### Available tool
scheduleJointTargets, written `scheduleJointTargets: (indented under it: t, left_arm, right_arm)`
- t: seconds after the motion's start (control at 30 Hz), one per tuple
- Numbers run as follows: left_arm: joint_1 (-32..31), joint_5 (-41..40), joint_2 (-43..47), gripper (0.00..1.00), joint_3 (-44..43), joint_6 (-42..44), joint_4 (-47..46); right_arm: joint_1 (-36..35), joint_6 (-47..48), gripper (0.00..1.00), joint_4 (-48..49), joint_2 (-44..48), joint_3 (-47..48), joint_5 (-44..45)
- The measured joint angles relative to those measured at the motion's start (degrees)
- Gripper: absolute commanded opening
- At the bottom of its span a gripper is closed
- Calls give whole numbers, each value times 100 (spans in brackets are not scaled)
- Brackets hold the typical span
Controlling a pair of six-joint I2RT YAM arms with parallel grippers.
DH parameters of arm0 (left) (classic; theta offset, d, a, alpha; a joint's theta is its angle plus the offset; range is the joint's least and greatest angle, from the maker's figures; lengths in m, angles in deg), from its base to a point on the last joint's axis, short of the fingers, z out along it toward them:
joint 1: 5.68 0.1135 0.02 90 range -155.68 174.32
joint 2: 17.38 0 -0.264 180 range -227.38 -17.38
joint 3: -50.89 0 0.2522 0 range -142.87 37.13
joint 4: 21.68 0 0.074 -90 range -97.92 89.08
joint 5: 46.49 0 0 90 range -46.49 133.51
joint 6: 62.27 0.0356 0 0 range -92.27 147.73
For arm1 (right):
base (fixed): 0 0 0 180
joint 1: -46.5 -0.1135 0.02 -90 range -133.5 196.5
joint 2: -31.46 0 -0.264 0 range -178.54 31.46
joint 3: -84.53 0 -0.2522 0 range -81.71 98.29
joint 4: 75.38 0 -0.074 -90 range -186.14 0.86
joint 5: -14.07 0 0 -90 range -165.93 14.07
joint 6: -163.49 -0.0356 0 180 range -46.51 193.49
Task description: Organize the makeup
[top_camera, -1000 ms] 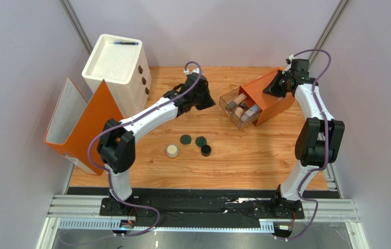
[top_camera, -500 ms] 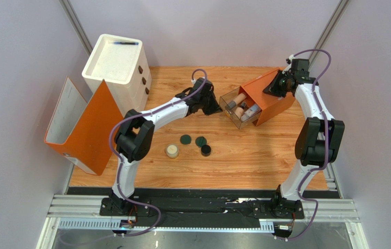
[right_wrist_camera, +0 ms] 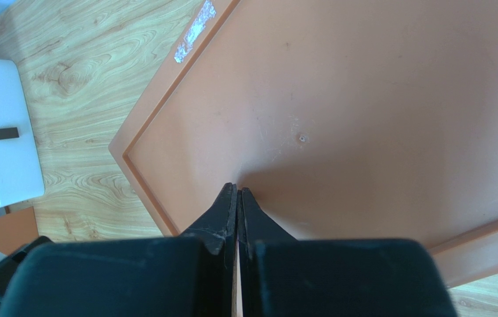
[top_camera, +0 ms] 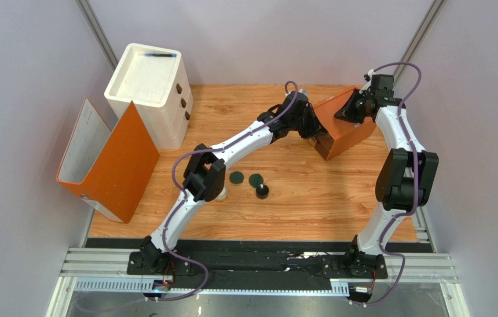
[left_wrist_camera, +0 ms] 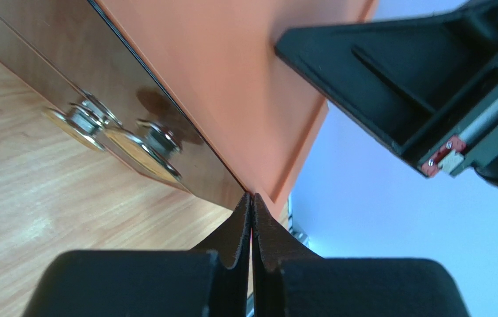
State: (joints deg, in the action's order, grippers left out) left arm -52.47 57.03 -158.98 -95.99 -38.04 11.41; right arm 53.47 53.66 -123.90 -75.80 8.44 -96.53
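Note:
Two dark-green discs (top_camera: 236, 177) (top_camera: 255, 179) and a black jar (top_camera: 262, 191) lie mid-table. The cream jar (top_camera: 222, 194) peeks out from behind my left arm's elbow. The tubes are hidden inside the small orange drawer box (top_camera: 341, 135), whose drawer is pushed in. My left gripper (top_camera: 312, 129) is shut and empty. Its tips (left_wrist_camera: 251, 197) touch the drawer front (left_wrist_camera: 166, 152) by a corner, next to the metal knob fittings (left_wrist_camera: 156, 139). My right gripper (top_camera: 353, 109) is also shut and empty, its tips (right_wrist_camera: 237, 190) pressed on the box's orange top (right_wrist_camera: 377, 99).
A white drawer unit (top_camera: 147, 84) stands at the back left, with a dark pen on top. An orange binder (top_camera: 109, 165) stands open in front of it. Grey booth walls close in on both sides.
My left arm has swung right across the table and its shut gripper has pushed the clear drawer into the orange box. The tubes are no longer visible. The right arm has held still.

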Motion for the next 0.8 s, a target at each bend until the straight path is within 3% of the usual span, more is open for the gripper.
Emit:
scheduleJointTargets:
  t: [0.27, 0.4, 0.63, 0.8]
  left_arm:
    - [155, 98, 726, 0, 2063, -20, -752]
    - [293, -2, 1268, 1, 2496, 673, -531]
    - [249, -614, 3169, 22, 2968, 2699, 203]
    - [-94, -1250, 4465, 37, 4282, 3722, 525]
  right_arm:
    - [4, -2, 0, 15, 11, -13, -15]
    - [4, -4, 1, 76, 66, -66, -24]
    - [4, -2, 1, 203, 170, -181, -20]
    - [-13, -9, 2, 229, 267, -293, -138]
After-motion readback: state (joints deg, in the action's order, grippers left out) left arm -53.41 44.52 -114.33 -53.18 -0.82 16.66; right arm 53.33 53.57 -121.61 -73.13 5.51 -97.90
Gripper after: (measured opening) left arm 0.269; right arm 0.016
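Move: The left hand, empty and shut, is at the near right end of the drawer front, whose middle lies about 5 cm ahead, 3 cm left and 8 cm below. The black jar lies some 14 cm back, 20 cm left and 15 cm below; the nearer green lid is about 8 cm back and 22 cm left, the cream jar 13 cm back and 34 cm left. From the right hand, the black jar is roughly 19 cm back and 26 cm left. The left hand leaves the closed drawer front, first dipping about 5 cm while easing left, then swinging up, left and back over the open table towards the black jar and cream jar, to finish some 16 cm left, 9 cm back and 7 cm higher, its wrist turning nearly 40 degrees and its fingers opening about a quarter. The right hand stays by the top of the drawer box with its fingers practically shut, rising only about a centimetre late on. ##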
